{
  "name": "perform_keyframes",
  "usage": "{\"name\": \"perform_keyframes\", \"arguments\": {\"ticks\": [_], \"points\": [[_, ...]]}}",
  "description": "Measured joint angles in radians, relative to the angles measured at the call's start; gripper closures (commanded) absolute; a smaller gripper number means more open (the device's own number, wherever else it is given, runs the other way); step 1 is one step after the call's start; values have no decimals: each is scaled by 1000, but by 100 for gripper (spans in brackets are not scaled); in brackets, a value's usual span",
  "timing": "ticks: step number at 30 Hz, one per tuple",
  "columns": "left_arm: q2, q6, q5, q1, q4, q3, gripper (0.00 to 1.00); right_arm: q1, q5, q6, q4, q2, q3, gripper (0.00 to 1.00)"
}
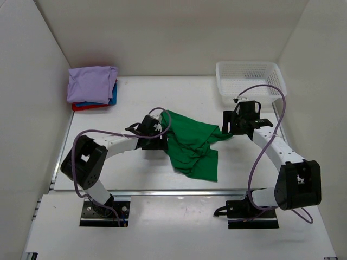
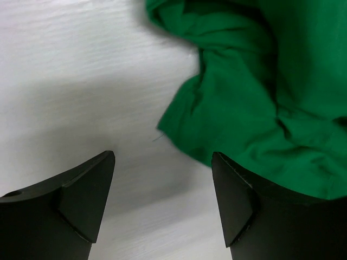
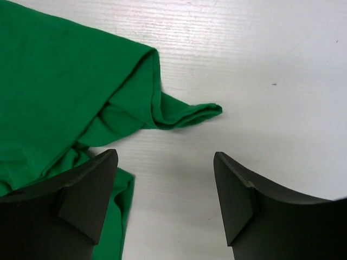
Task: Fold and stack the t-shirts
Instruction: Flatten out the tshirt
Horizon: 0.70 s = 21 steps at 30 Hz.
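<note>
A bright green t-shirt [image 1: 192,146] lies crumpled in the middle of the table. My left gripper [image 1: 157,129] hovers at its left edge, open, with only bare table between the fingers; the green t-shirt [image 2: 260,92] fills the upper right of the left wrist view. My right gripper [image 1: 232,125] is open at the shirt's right tip, with nothing between its fingers. In the right wrist view the green t-shirt [image 3: 70,86] lies to the upper left, a folded tip pointing right. A folded stack, lavender t-shirt [image 1: 91,84] over blue [image 1: 113,95] and red [image 1: 87,106], sits at the back left.
A white mesh basket [image 1: 249,81] stands at the back right corner. White walls enclose the table on three sides. Purple cables loop over both arms.
</note>
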<state>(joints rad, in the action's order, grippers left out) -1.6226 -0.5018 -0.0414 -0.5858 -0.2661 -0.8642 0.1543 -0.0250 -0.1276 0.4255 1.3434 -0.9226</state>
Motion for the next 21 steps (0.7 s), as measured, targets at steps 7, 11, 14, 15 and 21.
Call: {"name": "perform_keyframes", "arguments": {"ticks": [7, 11, 14, 15, 21], "points": [[-93, -38, 53, -36, 24, -92, 20, -18, -22, -5, -14, -19, 60, 30], [-146, -51, 111, -59, 0, -154, 61, -31, -17, -16, -28, -18, 108, 23], [-187, -55, 158, -89, -32, -195, 96, -47, -14, -31, -38, 5, 125, 13], [-190, -54, 166, -93, -36, -199, 100, -52, -13, -38, -48, 20, 125, 11], [-169, -48, 174, -75, -73, -184, 100, -58, -18, -57, -144, 172, 121, 13]]}}
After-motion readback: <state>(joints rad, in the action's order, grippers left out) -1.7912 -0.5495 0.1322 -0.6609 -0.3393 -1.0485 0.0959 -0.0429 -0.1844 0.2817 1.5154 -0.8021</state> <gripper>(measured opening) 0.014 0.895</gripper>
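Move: The left hand hovers just above the table; the left-hand corner of the green t-shirt lies about 3 cm ahead of it and 3 cm to its right, the shirt's bunched middle some 12 cm right and 3 cm ahead, and its far corner about 18 cm ahead. From the right hand, the folded sleeve end is about 10 cm below, roughly 1 cm ahead and 1 cm right; the near hem corner is 20 cm back and 8 cm left, the white basket 25 cm ahead and 17 cm right. The left hand skims about 3 cm forward and 3 cm to its right, low over the table, to the shirt's left-hand corner, shuts its fully parted fingers and pinches the cloth, then eases a good centimetre back left with its hold kept. Meanwhile the right hand sinks some 8 cm towards the sleeve end at ever greater speed, edging about 2 cm back and then partly forward again and slightly right, tipping its fingers some 10 degrees more steeply down and spreading them wider, still open at the end. ##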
